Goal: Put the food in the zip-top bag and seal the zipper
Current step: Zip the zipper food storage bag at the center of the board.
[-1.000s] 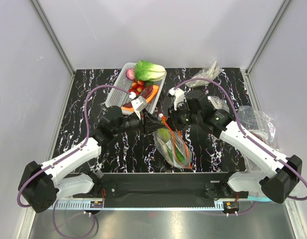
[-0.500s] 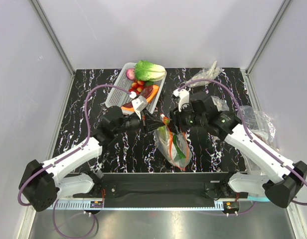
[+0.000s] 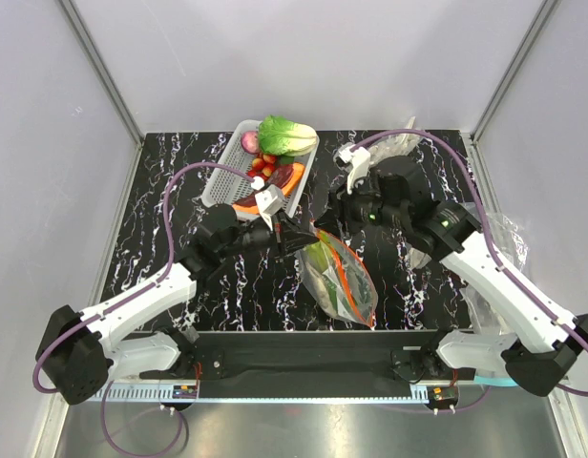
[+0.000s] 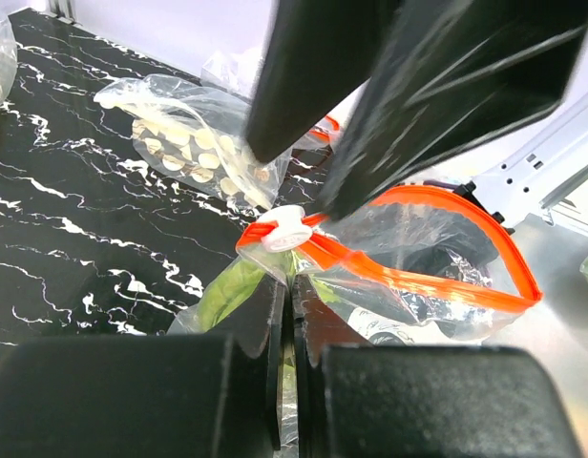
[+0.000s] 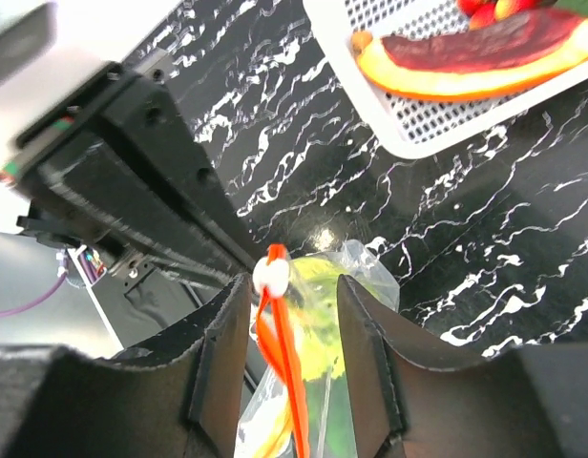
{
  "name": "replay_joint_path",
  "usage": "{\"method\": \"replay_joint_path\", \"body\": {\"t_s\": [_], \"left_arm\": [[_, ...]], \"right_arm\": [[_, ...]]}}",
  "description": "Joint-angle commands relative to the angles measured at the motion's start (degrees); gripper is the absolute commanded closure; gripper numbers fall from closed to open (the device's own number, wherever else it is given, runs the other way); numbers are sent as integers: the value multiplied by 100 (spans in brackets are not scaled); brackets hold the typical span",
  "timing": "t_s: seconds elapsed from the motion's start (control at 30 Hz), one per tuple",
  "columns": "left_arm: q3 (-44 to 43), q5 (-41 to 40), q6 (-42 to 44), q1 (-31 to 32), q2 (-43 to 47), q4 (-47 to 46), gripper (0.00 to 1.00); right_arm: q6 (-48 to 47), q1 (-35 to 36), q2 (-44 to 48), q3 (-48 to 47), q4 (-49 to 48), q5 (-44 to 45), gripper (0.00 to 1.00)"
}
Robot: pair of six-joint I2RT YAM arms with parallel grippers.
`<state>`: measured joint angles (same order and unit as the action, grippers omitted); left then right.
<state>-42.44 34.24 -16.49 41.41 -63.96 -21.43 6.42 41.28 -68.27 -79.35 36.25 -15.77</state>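
The zip-top bag (image 3: pixel 340 281) hangs tilted near the table's front middle, with green and pale food (image 3: pixel 319 260) inside. Its red-orange zipper (image 3: pixel 356 286) runs down the right side and ends in a white slider (image 4: pixel 283 232). My left gripper (image 3: pixel 300 240) is shut on the clear plastic just below that slider, and its closed fingertips (image 4: pixel 292 286) pinch the film. My right gripper (image 5: pixel 294 286) is open, with one finger on each side of the slider (image 5: pixel 271 275) and zipper (image 5: pixel 292 377), not touching them. Green food (image 5: pixel 346 420) shows through the plastic.
A white basket (image 3: pixel 220 179) at the back holds a leafy cabbage (image 3: pixel 286 135), small red pieces and orange and purple slices. Wrinkly clear bags lie at the right edge (image 3: pixel 493 229) and the back right (image 3: pixel 397 143). One of them holds pale round pieces (image 4: pixel 194 143).
My left gripper has closed on the bag below the slider. My right gripper has opened and drawn back a little. The bag's zipper edge has swung out to the right.
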Motion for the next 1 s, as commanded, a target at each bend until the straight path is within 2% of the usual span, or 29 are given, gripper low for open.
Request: {"method": "replay_joint_path", "body": {"t_s": [0.0,0.33,0.57,0.6,0.67,0.7,0.73,0.83,0.9,0.97], "left_arm": [[-353,-119,163,51,-11,-142,100],[-537,-339,252,122,-46,288,100],[-678,-576,296,175,-63,587,100],[-687,-594,313,175,-55,605,97],[-670,-655,304,175,-55,640,86],[-661,-673,322,175,-37,640,78],[-643,-682,348,183,-11,658,65],[-564,-857,506,166,147,798,47],[-451,-1112,533,105,305,851,43],[-415,-999,481,-9,375,869,39]], "right_arm": [[-62,73,-257,-265,-74,-207,53],[0,91,-389,-300,-118,-330,58],[53,109,-433,-362,-57,-146,96],[70,109,-441,-362,-74,-154,100],[97,109,-415,-301,-109,-189,100],[105,109,-406,-274,-162,-198,100],[106,109,-372,-248,-171,-207,100],[97,109,-293,-195,-180,-225,100],[88,100,-248,-142,-180,-233,100],[79,100,-222,-107,-180,-268,100]]}}
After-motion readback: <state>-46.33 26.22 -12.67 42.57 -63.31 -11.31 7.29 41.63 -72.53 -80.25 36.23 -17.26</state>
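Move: The white slider at the upper end of the bag's orange zip lies just off the right hand's open fingertips, about 1 cm ahead, 1 cm to its left and 2 cm below. The bag's food-filled belly hangs some 10 cm back, 3 cm right and 10 cm below; the food basket's middle is roughly 13 cm ahead, 14 cm left, well below. From the left hand, already pinching the bag's top, the slider is about 2 cm right, 2 cm above and level fore-and-aft. The right fingers shut on the zip at the white slider, after the hand has dipped about 2 cm and eased 1.5 cm left to straddle it; then the right hand stays put and keeps its pinch. Only after that do the left fingers, shut until then, open wide and let go of the bag's top, the left hand shifting some 1.5 cm forward. ##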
